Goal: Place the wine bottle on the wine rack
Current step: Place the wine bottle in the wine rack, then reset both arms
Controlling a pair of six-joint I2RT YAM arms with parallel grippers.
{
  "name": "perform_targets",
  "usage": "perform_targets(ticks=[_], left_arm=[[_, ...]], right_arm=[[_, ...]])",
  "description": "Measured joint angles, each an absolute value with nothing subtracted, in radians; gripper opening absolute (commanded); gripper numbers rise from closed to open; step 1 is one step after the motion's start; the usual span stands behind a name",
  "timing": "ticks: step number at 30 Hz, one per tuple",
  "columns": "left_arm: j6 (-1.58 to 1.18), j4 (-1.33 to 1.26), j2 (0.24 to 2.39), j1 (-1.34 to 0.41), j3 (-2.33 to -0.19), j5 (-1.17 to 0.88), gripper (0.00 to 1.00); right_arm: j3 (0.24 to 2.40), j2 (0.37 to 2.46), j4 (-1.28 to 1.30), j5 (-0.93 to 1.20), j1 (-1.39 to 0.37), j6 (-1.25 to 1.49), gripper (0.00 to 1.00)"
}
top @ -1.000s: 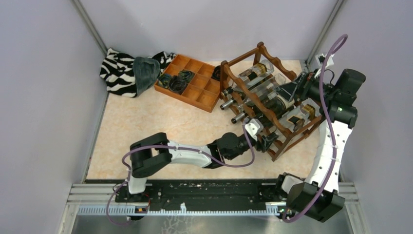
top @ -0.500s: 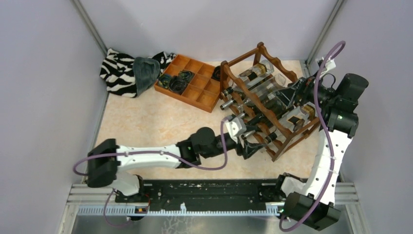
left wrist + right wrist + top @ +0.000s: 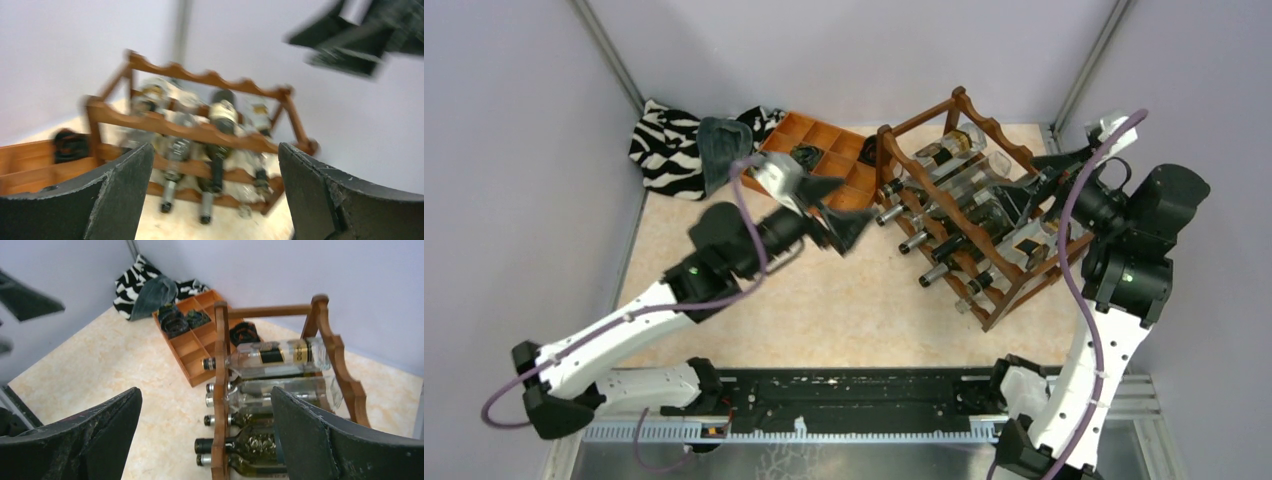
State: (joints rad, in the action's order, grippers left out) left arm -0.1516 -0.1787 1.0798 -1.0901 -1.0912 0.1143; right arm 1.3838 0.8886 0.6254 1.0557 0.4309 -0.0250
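Note:
The wine rack (image 3: 1009, 285), a reddish-brown frame with scalloped rails, stands at the right of the table and holds several wine bottles lying on their sides, necks pointing left. The lowest front wine bottle (image 3: 969, 288) rests in the rack with nothing gripping it. My left gripper (image 3: 832, 212) hangs open and empty in the air, left of the rack and well apart from it. The blurred left wrist view shows the rack (image 3: 200, 132) ahead between the wide fingers. My right gripper (image 3: 1042, 180) hovers open above the rack's far side, looking down on the bottles (image 3: 275, 355).
An orange-brown compartment tray (image 3: 824, 200) with dark items lies behind the left gripper. A zebra-striped cloth (image 3: 664, 145) with a grey cloth on it fills the back left corner. Purple walls close in the table on three sides.
The left gripper opened, left the rack's near lower end and swung up and to the left. The right arm rose a little above the rack, still open.

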Motion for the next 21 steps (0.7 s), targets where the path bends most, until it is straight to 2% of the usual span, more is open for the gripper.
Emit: perform_targets(ticks=[3, 6, 15, 21], left_arm=[[-0.221, -0.094, 1.022, -0.92, -1.14, 0.07, 0.99], [-0.26, 0.005, 0.993, -0.842, -1.227, 0.037, 0.99], [-0.267, 0.167, 0.871, -0.835, -1.371, 0.061, 0.99], [-0.23, 0.25, 0.84, -0.835, -1.441, 0.114, 0.99]], right_arm=[[1.425, 0.868, 0.568, 1.047, 0.431, 0.051, 0.98], [1.469, 0.842, 0.507, 1.024, 0.431, 0.102, 0.99], [1.611, 0.804, 0.389, 0.951, 0.433, 0.211, 0.98], [1.611, 0.825, 0.388, 0.772, 0.435, 0.232, 0.98]])
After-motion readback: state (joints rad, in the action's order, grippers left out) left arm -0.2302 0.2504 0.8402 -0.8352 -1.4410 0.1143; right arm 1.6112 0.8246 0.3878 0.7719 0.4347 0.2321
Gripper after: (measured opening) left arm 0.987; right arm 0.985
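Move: The clear black-capped wine bottle already lies in the rack's top tier, about 33 cm to the right of the left hand, 4 cm ahead and 20 cm below it. From the right hand it is almost straight underneath, some 20 cm down and 2 cm to the left. The labelled dark bottle beside it lies about 6 cm farther out and 7 cm to its left. The tray sits some 32 cm ahead of the left hand, 7 cm left and 38 cm lower. Leftward and up, the open left hand sweeps away from the racked bottle by about 16 cm, rising some 13 cm, with a short swing forward and back. The open right hand climbs about 13 cm from over the rack, drawing back before easing partly forward, its fingers tipping up some 20 degrees and turning clockwise late on. ##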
